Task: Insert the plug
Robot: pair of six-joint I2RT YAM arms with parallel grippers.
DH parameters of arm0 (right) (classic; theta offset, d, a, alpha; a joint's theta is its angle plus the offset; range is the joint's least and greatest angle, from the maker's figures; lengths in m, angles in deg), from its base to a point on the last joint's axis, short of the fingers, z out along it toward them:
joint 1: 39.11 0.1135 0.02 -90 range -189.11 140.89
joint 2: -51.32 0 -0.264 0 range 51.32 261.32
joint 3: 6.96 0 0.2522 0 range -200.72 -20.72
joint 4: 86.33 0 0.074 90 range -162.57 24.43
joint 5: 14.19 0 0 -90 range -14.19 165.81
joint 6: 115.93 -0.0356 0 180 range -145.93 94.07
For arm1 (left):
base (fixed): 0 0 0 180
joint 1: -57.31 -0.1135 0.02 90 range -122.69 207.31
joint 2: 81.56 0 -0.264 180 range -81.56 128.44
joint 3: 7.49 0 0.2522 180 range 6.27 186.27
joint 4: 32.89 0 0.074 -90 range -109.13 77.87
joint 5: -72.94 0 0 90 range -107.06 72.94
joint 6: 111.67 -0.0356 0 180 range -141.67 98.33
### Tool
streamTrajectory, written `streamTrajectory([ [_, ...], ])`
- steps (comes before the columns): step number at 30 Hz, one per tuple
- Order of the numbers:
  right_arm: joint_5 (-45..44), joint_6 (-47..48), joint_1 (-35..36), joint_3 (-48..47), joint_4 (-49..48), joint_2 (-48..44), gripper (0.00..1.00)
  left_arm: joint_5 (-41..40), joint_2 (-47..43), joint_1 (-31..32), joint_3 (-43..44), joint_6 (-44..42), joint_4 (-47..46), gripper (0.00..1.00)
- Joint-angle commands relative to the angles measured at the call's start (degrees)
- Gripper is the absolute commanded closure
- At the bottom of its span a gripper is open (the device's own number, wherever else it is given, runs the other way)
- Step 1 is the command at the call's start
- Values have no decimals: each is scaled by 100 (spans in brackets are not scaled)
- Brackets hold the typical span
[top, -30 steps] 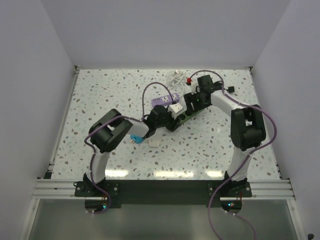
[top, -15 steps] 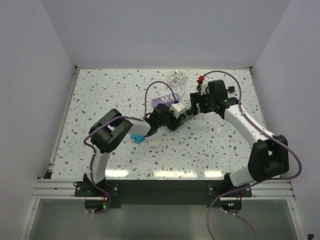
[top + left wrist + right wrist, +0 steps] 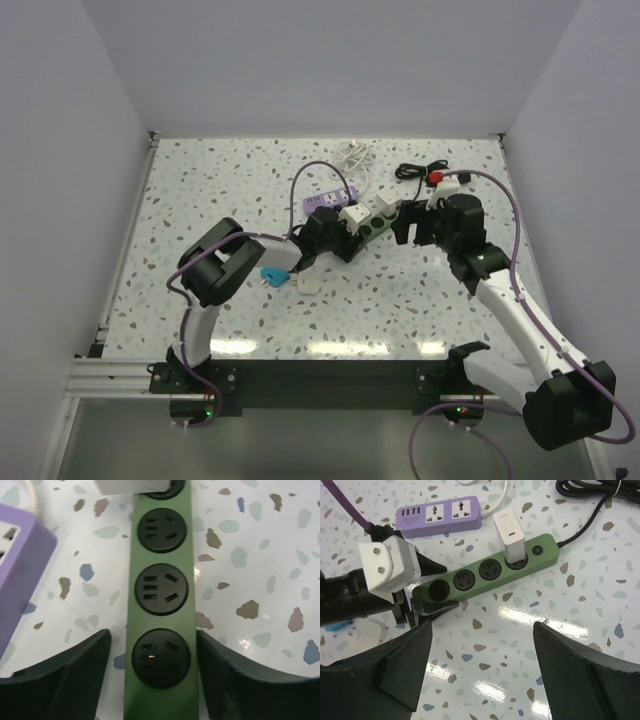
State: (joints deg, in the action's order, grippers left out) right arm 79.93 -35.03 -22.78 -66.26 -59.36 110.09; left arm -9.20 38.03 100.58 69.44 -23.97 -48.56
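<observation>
The green power strip (image 3: pixel 378 222) lies slantwise mid-table, with several round black sockets (image 3: pixel 161 556). A white plug block (image 3: pixel 510 530) stands upright in the socket beside the strip's switch; in the top view (image 3: pixel 386 206) it sits at the strip's far end. My left gripper (image 3: pixel 152 640) is open. Its jaws stand either side of the strip's near end; the right finger (image 3: pixel 220 670) is against the strip's edge, and a strip of table shows on the left side. My right gripper (image 3: pixel 482 650) is open and empty, above bare table to the right of the strip (image 3: pixel 408 222).
A purple power strip (image 3: pixel 325 200) lies just behind the green one and also shows in the right wrist view (image 3: pixel 440 514). A blue plug (image 3: pixel 270 275) and a white plug (image 3: pixel 308 285) lie near the left arm. A coiled black cord (image 3: pixel 415 171) and a white cable (image 3: pixel 352 152) lie at the back.
My right gripper has let go of the white plug block and risen well above the table. The block stays in its socket. The left arm has not moved.
</observation>
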Motion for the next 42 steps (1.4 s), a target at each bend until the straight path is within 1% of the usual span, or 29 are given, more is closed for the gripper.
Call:
streamTrajectory([
  [1,203,-206,27,107,-486,-198,15,-768,-470,-187,-384,-95,43,21],
  [4,291,-241,80,186,-557,-356,15,-768,-848,-187,-726,-68,-124,11],
  [6,317,-250,150,229,-592,-435,15,-768,-1077,-187,-912,-51,-273,0],
  [9,300,-241,351,230,-557,-506,16,-602,-1560,-187,-1237,-24,-317,0],
  [10,256,-241,440,256,-583,-558,16,-575,-1875,-187,-1473,37,-344,0],
  [12,186,-232,834,343,-731,-550,16,-470,-2236,-187,-1781,81,-519,0],
  [13,107,-197,993,370,-776,-446,16,-443,-2595,-187,-2052,133,-537,0],
  [14,124,-136,1255,405,-855,-384,16,-530,-2773,-187,-2159,169,-511,0],
  [15,194,-31,1353,545,-1177,-279,16,-627,-2948,-187,-2274,178,-346,0],
  [16,368,48,1415,616,-1294,-165,16,-758,-3333,-187,-2510,500,-248,0],
  [17,753,110,1459,686,-1547,106,16,-1151,-3511,-196,-2651,634,-204,0],
  [18,983,267,1486,817,-1924,240,16,-1338,-3704,-196,-2792,800,-73,0],
  [19,1125,364,1495,862,-2093,380,16,-1496,-4054,-257,-3072,1167,-28,0],
  [20,1361,444,1530,880,-2216,660,16,-1724,-4232,-301,-3214,1362,25,0],
  [22,1503,742,1618,854,-2437,916,16,-1884,-4679,-441,-3538,1810,227,0],
  [24,1688,1119,1863,862,-2718,1242,16,-2051,-4962,-520,-3724,2023,376,0],
  [26,1741,1314,2135,819,-2815,1462,16,-2034,-5348,-696,-3961,2313,455,0],
  [28,1733,1595,2285,687,-2833,1874,16,-1938,-5708,-846,-4198,2558,482,0],
  [29,1689,1753,2443,652,-2868,2006,17,-1894,-5814,-898,-4252,2621,517,0],
  [32,1732,1929,2584,608,-3052,2350,17,-1718,-6061,-1039,-4314,2753,710,0],
  [34,1785,2123,2620,608,-3088,2534,17,-1656,-6184,-1066,-4323,2797,807,0],
  [39,1926,2422,2682,564,-3334,2921,17,-1217,-6474,-1118,-4393,2894,807,0],
  [42,1882,2571,2752,476,-3343,3150,17,-1050,-6562,-1127,-4446,2929,807,0],
])
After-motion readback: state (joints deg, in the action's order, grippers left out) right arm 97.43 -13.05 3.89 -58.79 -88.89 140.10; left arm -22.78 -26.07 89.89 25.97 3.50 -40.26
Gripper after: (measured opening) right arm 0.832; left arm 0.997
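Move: The loose white plug lies some 26 cm to the right hand's left, about 9 cm back and 18 cm below; the blue plug is roughly 10 cm farther left of it. The white adapter seated in the green strip is 11 cm ahead of the right hand, 3 cm left and 14 cm below. From the left hand, on the strip's near end, the white plug is about 14 cm left and 10 cm back, the strip's middle 7 cm forward and 6 cm right. Open the left gripper fully to let go of the green strip, slide it off leftward, then lift and draw it back, ending about 20 cm left and 11 cm higher near the blue plug. Meanwhile swing the open right gripper left and back, then down some 14 cm towards the loose white plug, turning it about 50 degrees counter-clockwise. ##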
